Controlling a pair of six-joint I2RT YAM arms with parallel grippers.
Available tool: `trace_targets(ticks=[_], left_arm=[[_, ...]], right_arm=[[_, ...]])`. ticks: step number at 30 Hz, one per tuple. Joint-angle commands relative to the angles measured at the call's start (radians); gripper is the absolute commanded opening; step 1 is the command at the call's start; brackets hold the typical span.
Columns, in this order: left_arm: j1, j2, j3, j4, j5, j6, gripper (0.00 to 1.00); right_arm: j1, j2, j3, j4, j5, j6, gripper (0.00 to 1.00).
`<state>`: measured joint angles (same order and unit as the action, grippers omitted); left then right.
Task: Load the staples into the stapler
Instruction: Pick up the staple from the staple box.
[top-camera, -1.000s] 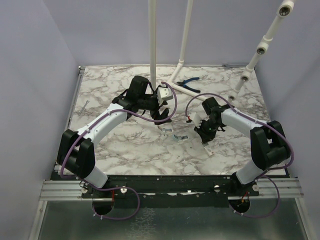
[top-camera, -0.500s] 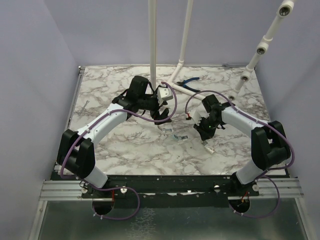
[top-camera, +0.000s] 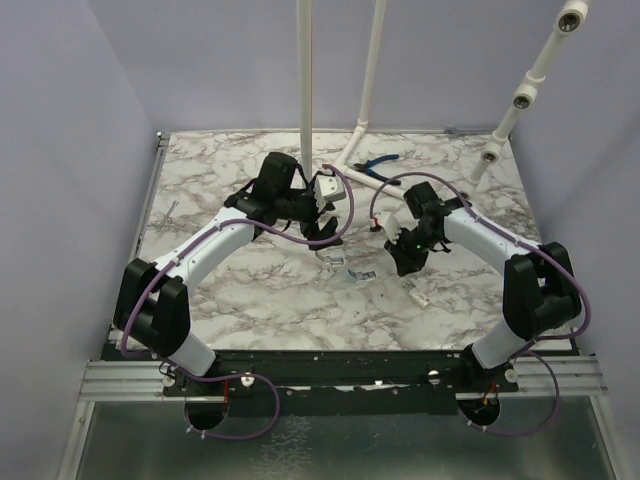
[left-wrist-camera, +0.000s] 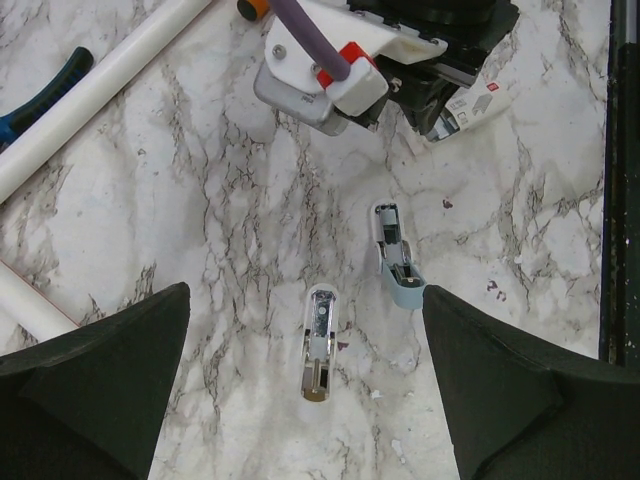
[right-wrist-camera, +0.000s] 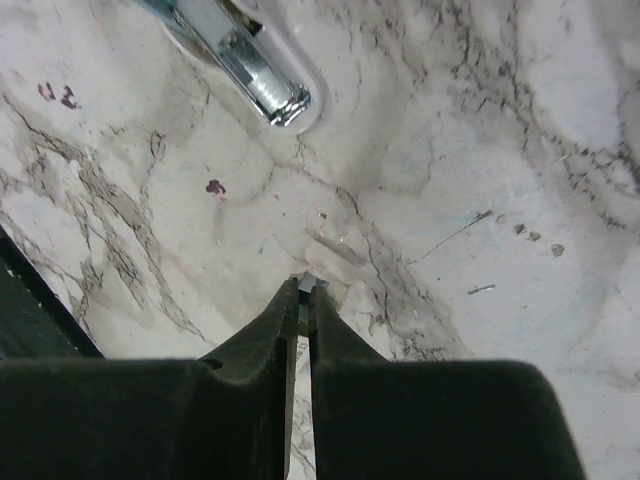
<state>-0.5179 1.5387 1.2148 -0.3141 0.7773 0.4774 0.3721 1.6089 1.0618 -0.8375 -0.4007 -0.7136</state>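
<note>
The stapler lies on the marble table in two pieces. One is a pale blue-green piece (left-wrist-camera: 398, 262) (top-camera: 360, 275) and the other is a clear piece with silvery metal inside (left-wrist-camera: 319, 342) (top-camera: 331, 258). My left gripper (left-wrist-camera: 305, 292) (top-camera: 318, 222) hangs open above them, one black finger on each side of the clear piece and touching nothing. My right gripper (right-wrist-camera: 305, 290) (top-camera: 400, 262) is shut on a small silvery strip of staples (right-wrist-camera: 307, 286) at its tips, just above the table. A metal end of the stapler (right-wrist-camera: 252, 72) lies ahead of it.
A white staple box with a red mark (left-wrist-camera: 472, 104) (top-camera: 418, 297) lies by the right arm. Blue-handled pliers (top-camera: 375, 167) and white pipe legs (top-camera: 350, 150) stand at the back. The table's dark front edge (left-wrist-camera: 622, 180) is close by.
My right gripper has moved a little toward the back and left, away from the staple box, still shut. The left arm has not moved.
</note>
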Motion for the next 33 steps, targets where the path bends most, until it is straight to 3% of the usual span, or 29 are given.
trace_targets(ticks=[1,7,12,22,28,33], left_arm=[[0.012,-0.034,-0.025,0.045,0.007,-0.018,0.99],[0.04,-0.044,-0.062,0.118,0.0,-0.089,0.99],[0.055,-0.053,-0.073,0.121,0.006,-0.092,0.99],[0.125,-0.064,-0.085,0.123,-0.021,-0.151,0.99],[0.179,-0.072,-0.088,0.123,-0.04,-0.158,0.99],[0.204,-0.06,-0.069,0.124,-0.068,-0.158,0.99]], right_arm=[[0.005,-0.027,0.069,-0.019,-0.103,0.057,0.08],[0.007,-0.048,0.111,0.063,-0.213,0.179,0.07],[0.029,-0.068,0.095,0.124,-0.25,0.175,0.08],[0.201,-0.123,-0.034,0.309,-0.17,0.107,0.08],[0.246,-0.166,-0.076,0.309,-0.157,0.035,0.08],[0.338,-0.206,-0.189,0.371,-0.051,-0.018,0.08]])
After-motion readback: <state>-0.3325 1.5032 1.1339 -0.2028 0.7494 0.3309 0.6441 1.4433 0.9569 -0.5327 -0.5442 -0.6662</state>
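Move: The blue stapler lies open about 10 cm to the right hand's left, 1 cm farther out and 4 cm lower. The white stapler is some 18 cm to this hand's left and 6 cm ahead; the staple box is roughly 4 cm to its right and 3 cm back, both also about 4 cm below. From the left hand, the blue stapler is about 7 cm right, 5 cm back and 19 cm down. Still pinching the staple strip, the right hand carries it about 11 cm left, from the staple box towards the blue stapler. It climbs some 6 cm and edges forward, then draws back about 5 cm, sinking slightly, while the fingertips tip and turn further left. The open, empty left hand moves off about 8 cm left and forward, turning some 15 degrees counter-clockwise. ##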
